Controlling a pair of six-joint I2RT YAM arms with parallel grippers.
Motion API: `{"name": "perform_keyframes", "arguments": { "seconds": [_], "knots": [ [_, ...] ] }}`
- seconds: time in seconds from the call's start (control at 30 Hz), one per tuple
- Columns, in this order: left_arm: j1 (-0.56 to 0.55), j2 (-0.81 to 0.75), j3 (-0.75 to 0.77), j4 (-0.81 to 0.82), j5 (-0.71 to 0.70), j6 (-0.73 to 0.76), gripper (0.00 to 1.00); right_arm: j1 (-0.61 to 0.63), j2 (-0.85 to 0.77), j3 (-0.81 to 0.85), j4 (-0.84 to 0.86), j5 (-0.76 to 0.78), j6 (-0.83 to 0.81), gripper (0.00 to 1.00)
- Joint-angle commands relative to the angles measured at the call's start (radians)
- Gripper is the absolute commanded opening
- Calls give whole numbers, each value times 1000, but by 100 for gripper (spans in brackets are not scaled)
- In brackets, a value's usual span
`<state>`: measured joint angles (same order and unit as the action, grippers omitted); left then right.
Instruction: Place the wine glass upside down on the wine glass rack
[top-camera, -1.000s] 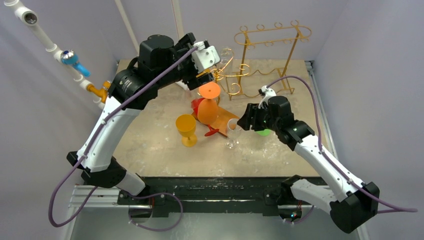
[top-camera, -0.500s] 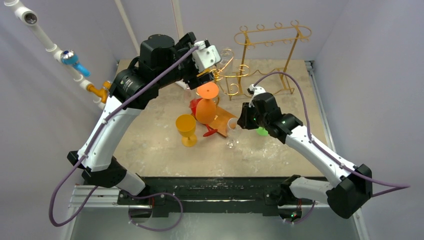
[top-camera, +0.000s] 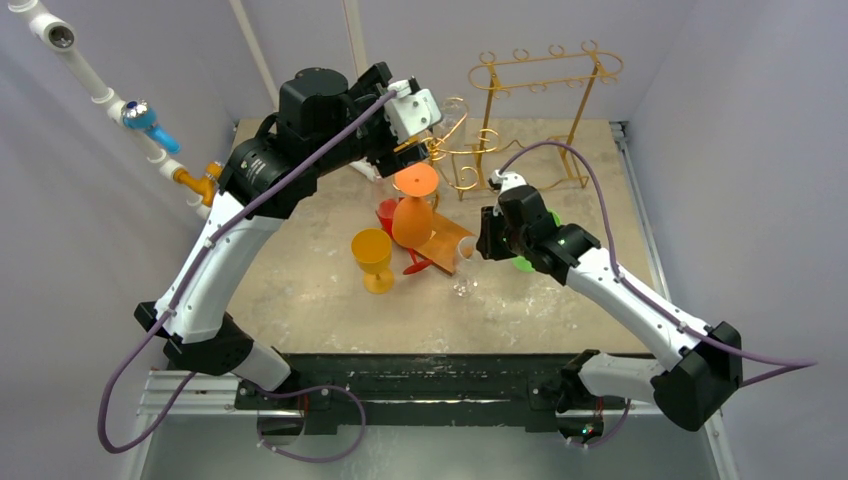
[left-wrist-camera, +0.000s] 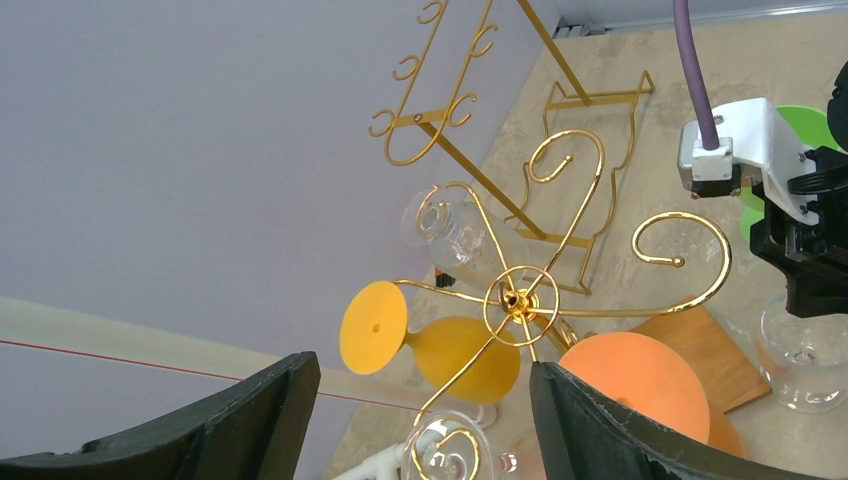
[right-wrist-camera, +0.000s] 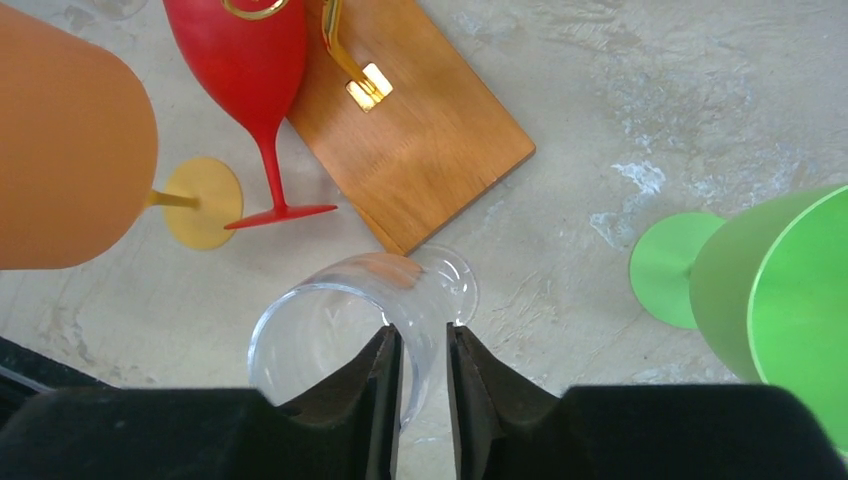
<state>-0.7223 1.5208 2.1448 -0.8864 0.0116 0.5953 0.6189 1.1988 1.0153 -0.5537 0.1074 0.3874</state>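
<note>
An upright clear wine glass (top-camera: 465, 266) stands on the table beside the wooden base (top-camera: 446, 238) of the gold spiral rack (top-camera: 468, 150). My right gripper (top-camera: 478, 250) is closing on its rim. In the right wrist view one finger sits inside the clear glass's bowl (right-wrist-camera: 330, 330) and the other outside, with the glass wall not yet pinched in my right gripper (right-wrist-camera: 422, 350). My left gripper (top-camera: 426, 132) hovers open above the spiral rack (left-wrist-camera: 518, 300). Nothing lies between the fingers of my left gripper (left-wrist-camera: 422, 372).
An orange glass (top-camera: 414, 214), a yellow-orange one (left-wrist-camera: 470, 350) and a clear glass (left-wrist-camera: 450, 225) hang on the rack. A yellow glass (top-camera: 373, 256) and a green glass (right-wrist-camera: 780, 290) stand on the table, with a red glass (right-wrist-camera: 245, 50) beside the base. A tall gold rack (top-camera: 545, 70) stands at the back.
My right arm has shifted left toward the clear glass and its jaws are closing onto the rim. The left arm has not moved.
</note>
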Motion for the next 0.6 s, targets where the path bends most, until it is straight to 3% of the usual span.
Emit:
{"name": "perform_keyframes", "arguments": {
  "seconds": [0.0, 0.2, 0.57],
  "knots": [
    [-3, -28, 2, -104, -265, -108, 82, 3, 19, -30, -117, 72, -22, 24],
    [-4, -28, 10, -112, -247, -95, 82, 4, -5, -22, -155, 79, -19, 0],
    [-4, -123, -157, 10, -119, -97, 82, 5, -138, 149, -267, 43, 0, 0]
  ]
}}
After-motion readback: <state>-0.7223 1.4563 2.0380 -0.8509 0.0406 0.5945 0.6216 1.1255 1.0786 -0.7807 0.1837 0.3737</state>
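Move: The clear wine glass stands right at my right hand: its middle is about 3 cm left of my fingertips, level fore and aft, and some 6 cm lower, its wall between my parted fingers. The rack's wooden board is centred about 8 cm ahead and 9 cm left of that hand; the green glass is about 5 cm ahead and 9 cm right. From my left hand the clear glass lies about 4 cm back, 12 cm right and 35 cm below. I close my right fingers from about a third open until they are almost shut, pinching the clear glass by its wall near the rim. While they close, I start drawing the glass to my right, then back as well and a little up at the end, about 3.5 cm right and 2.5 cm back, away from the rack's board. ##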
